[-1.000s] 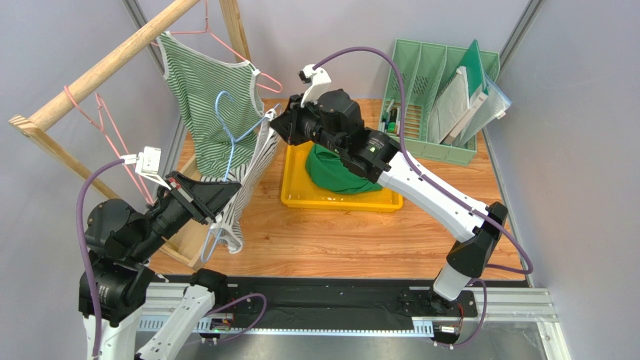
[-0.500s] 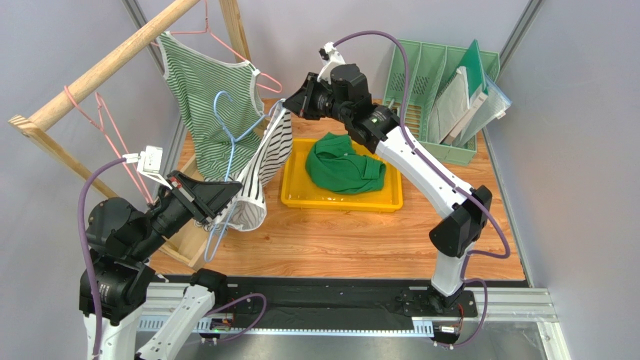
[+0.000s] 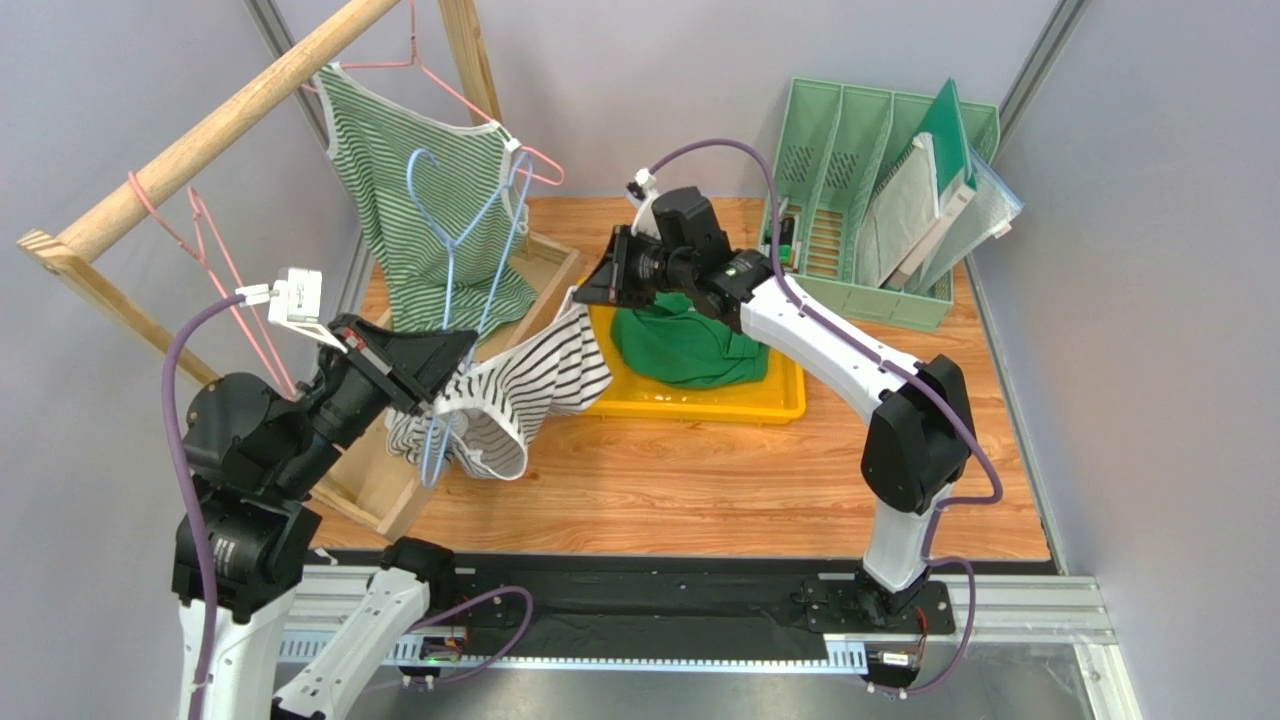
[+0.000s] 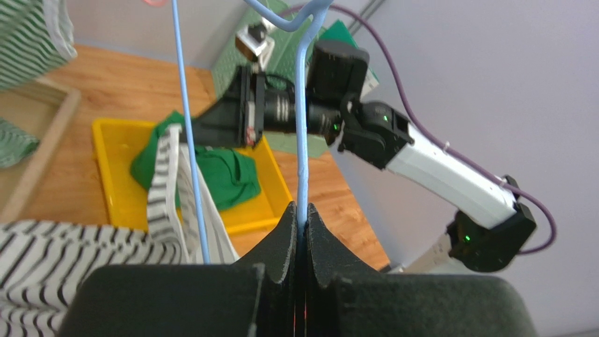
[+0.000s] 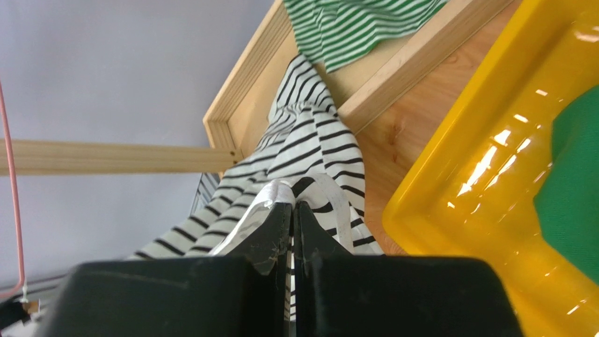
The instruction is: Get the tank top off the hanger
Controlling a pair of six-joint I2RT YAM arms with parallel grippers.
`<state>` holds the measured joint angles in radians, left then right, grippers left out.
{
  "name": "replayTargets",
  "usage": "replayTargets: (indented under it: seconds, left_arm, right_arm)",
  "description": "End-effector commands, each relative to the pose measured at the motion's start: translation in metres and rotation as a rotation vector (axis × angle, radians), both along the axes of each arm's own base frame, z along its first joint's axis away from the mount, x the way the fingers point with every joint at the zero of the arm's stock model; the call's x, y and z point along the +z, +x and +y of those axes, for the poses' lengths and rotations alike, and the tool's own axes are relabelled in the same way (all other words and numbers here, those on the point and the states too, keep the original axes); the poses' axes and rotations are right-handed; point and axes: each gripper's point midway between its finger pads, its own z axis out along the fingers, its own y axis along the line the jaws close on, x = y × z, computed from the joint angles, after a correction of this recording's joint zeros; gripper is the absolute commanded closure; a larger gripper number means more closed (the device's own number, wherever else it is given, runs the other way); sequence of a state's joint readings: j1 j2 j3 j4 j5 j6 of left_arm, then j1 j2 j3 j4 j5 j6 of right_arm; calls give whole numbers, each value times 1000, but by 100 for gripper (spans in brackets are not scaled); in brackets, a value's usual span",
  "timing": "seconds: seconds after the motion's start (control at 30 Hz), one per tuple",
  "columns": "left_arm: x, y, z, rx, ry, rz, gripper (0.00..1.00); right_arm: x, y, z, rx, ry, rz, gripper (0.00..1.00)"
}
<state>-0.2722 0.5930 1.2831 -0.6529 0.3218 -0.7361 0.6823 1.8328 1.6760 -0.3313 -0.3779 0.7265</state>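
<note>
The black-and-white striped tank top [image 3: 511, 393] stretches between both grippers above the table. My right gripper [image 3: 598, 297] is shut on its strap, seen close in the right wrist view as gripper [image 5: 293, 208] pinching the tank top [image 5: 309, 151]. My left gripper [image 3: 448, 360] is shut on the thin blue hanger [image 3: 451, 248], whose lower part sits inside the cloth's left end. In the left wrist view the gripper [image 4: 301, 210] pinches the hanger [image 4: 304, 133], and one strap of the tank top [image 4: 169, 184] hangs against the hanger's other wire.
A yellow tray [image 3: 706, 402] holding a green garment [image 3: 691, 342] lies under the right gripper. A green striped top [image 3: 406, 165] hangs on a pink hanger from the wooden rack [image 3: 196, 135]. A green file organiser [image 3: 887, 195] stands at the back right.
The right gripper closed on the strap, then dropped toward the tray, drawing the tank top out sideways. The left gripper moved the hanger slightly back.
</note>
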Motion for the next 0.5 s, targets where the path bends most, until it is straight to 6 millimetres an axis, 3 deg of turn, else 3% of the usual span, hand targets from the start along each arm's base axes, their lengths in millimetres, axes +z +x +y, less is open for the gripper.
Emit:
replayTargets:
  seconds: [0.0, 0.23, 0.3, 0.47]
  left_arm:
    - [28, 39, 12, 123, 38, -174, 100]
    - [45, 81, 28, 283, 29, -313, 100]
    - [41, 92, 35, 337, 30, -313, 100]
    - [55, 103, 47, 419, 69, -394, 100]
  right_arm:
    - [71, -46, 3, 130, 113, -158, 100]
    - [83, -105, 1, 257, 84, -222, 100]
    - [84, -113, -4, 252, 76, -243, 100]
    - [81, -125, -7, 273, 75, -234, 100]
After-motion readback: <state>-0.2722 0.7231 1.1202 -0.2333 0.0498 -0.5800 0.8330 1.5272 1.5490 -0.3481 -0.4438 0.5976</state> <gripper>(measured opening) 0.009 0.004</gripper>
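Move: The blue hanger is in the left fingers. The black-striped tank top's bunched body hangs some 22 cm below that hand and about 4 cm ahead. The green-striped top hangs about 20 cm ahead and 7 cm left of the hand, 10 cm below it. From the right hand, which grips one strap, the same bunch lies about 14 cm back, 9 cm left and 5 cm lower; the yellow tray's middle is roughly 15 cm right, 1 cm ahead and 22 cm down. The right fingers keep their pinch on the free strap and haul it back about 12 cm, then also up some 8 cm, towards the robot. Against this the left hand, still gripping the blue hanger, drives it forward about 10 cm towards the green-striped top, drifting slightly left as its fingers swing counter-clockwise and tip up, so the hands pass fore and aft. ##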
